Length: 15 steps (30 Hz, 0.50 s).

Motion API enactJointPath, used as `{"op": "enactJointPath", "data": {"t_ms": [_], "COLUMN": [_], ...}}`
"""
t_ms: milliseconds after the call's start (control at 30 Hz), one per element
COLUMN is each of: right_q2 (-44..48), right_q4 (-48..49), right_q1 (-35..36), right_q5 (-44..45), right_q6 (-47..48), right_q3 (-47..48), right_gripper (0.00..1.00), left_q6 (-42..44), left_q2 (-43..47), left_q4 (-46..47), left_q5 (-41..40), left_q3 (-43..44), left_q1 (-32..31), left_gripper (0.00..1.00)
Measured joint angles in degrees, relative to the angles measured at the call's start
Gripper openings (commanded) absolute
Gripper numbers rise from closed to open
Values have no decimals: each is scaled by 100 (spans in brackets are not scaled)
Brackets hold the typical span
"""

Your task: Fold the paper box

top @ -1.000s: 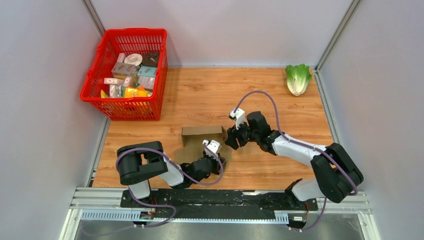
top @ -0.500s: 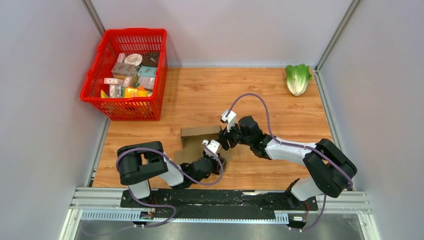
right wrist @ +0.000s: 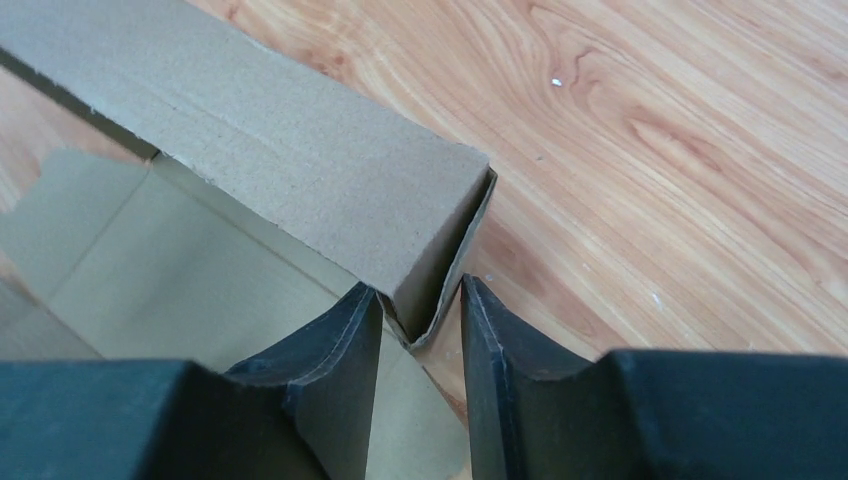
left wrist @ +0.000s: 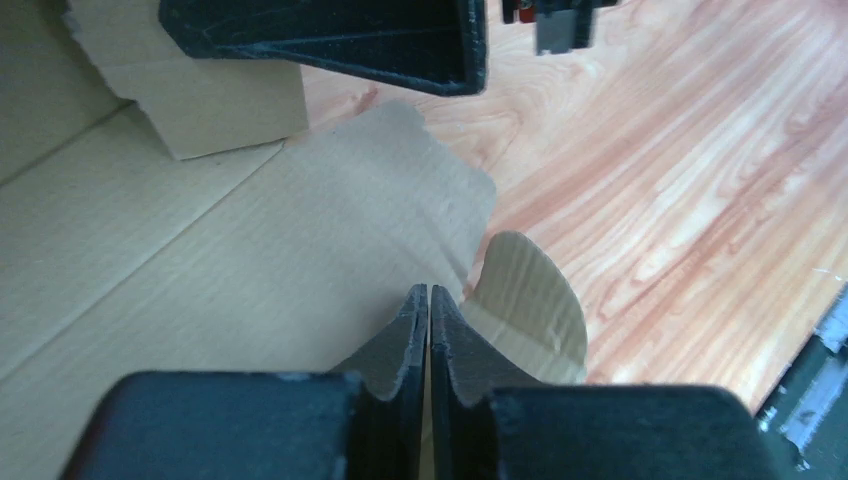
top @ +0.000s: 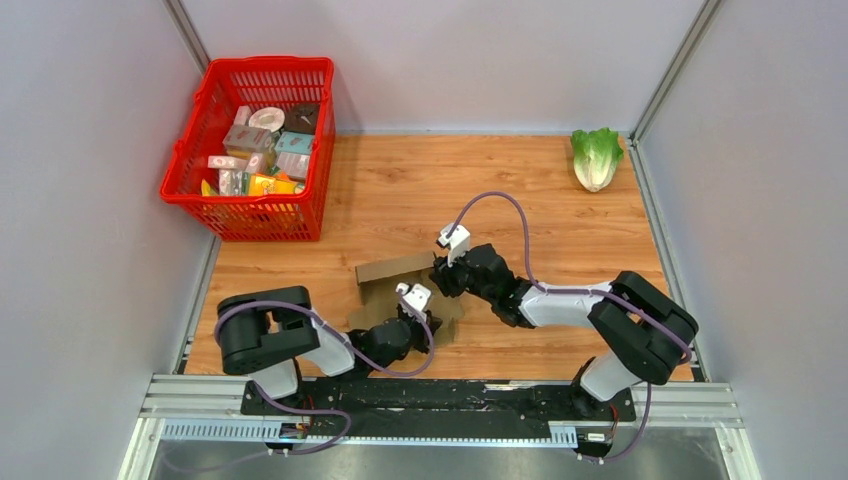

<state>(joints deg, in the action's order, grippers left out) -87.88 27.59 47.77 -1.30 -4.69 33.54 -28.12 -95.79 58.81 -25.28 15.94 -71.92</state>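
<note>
The paper box (top: 385, 300) is a brown cardboard sheet in the middle of the wooden table, with one long wall (top: 395, 268) folded up. My right gripper (top: 437, 280) is at that wall's right end. In the right wrist view the fingers (right wrist: 420, 290) pinch the wall's corner (right wrist: 440, 300), one fingertip inside the box and one outside. My left gripper (top: 428, 325) lies low over the sheet's near right part. Its jaws (left wrist: 429, 290) are shut, tips on the flat panel (left wrist: 250, 260) beside a rounded tab (left wrist: 530, 300).
A red basket (top: 250, 215) full of small printed packages stands at the back left. A lettuce head (top: 596, 157) lies at the back right. Grey walls close in the table on three sides.
My right gripper has moved left to the raised wall's end and narrowed onto its corner. The box has turned slightly, and my left arm has shifted left and nearer.
</note>
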Motion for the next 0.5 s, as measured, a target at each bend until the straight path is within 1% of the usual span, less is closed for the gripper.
{"op": "enactJointPath", "data": {"t_ms": [67,167,267,367,400,500], "right_q2": [-24,-59,-68,-83,-85,-98], "right_q4": [72,118,133,140,140,140], "right_q1": [0,4,13,28,33,44], "right_q5": [103,197,245,293,306,345], "right_q6": [-7,-22,-24,-24,-24,-44], "right_q3": [-7,-7,-7,-7,-7,-7], "right_gripper": [35,34,34,34,34,34], "left_q6": [57,127,133,90,31,-144], "left_q2": [271,916,1832,3320,3943,5254], "left_q4": [-28,-144,-656,-2057,-2903,-4621], "left_q5": [76,177,201,-127,-409,-1250], "left_q3": [-160,-417,-553,-498,-361,11], "left_q1": [2,0,0,0,0,2], "left_gripper": [22,26,27,31,32,37]}}
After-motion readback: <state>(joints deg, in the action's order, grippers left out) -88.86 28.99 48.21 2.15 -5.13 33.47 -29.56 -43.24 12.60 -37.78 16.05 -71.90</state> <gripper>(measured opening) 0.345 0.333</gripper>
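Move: The left end of the box's standing far wall lies about 16 cm to the left hand's left and 10 cm ahead, roughly 1 cm higher. The base panel's middle is some 6 cm left and 2 cm ahead of that hand, slightly below; a curled flap is 2 cm to its right. The wall's right end sits between the right hand's fingers, about 1 cm ahead and 1 cm left; the base panel is 6 cm left, 9 cm back and 3 cm below that hand. The box's near right part comes free as the left hand's shut fingers lift off and rise about 12 cm, swinging some 9 cm left, mostly late, over the base towards the wall's left end; they open to about a third and the wrist turns roughly 10 degrees counter-clockwise. The far wall's right end stays pinched by the right hand, which barely shifts. ##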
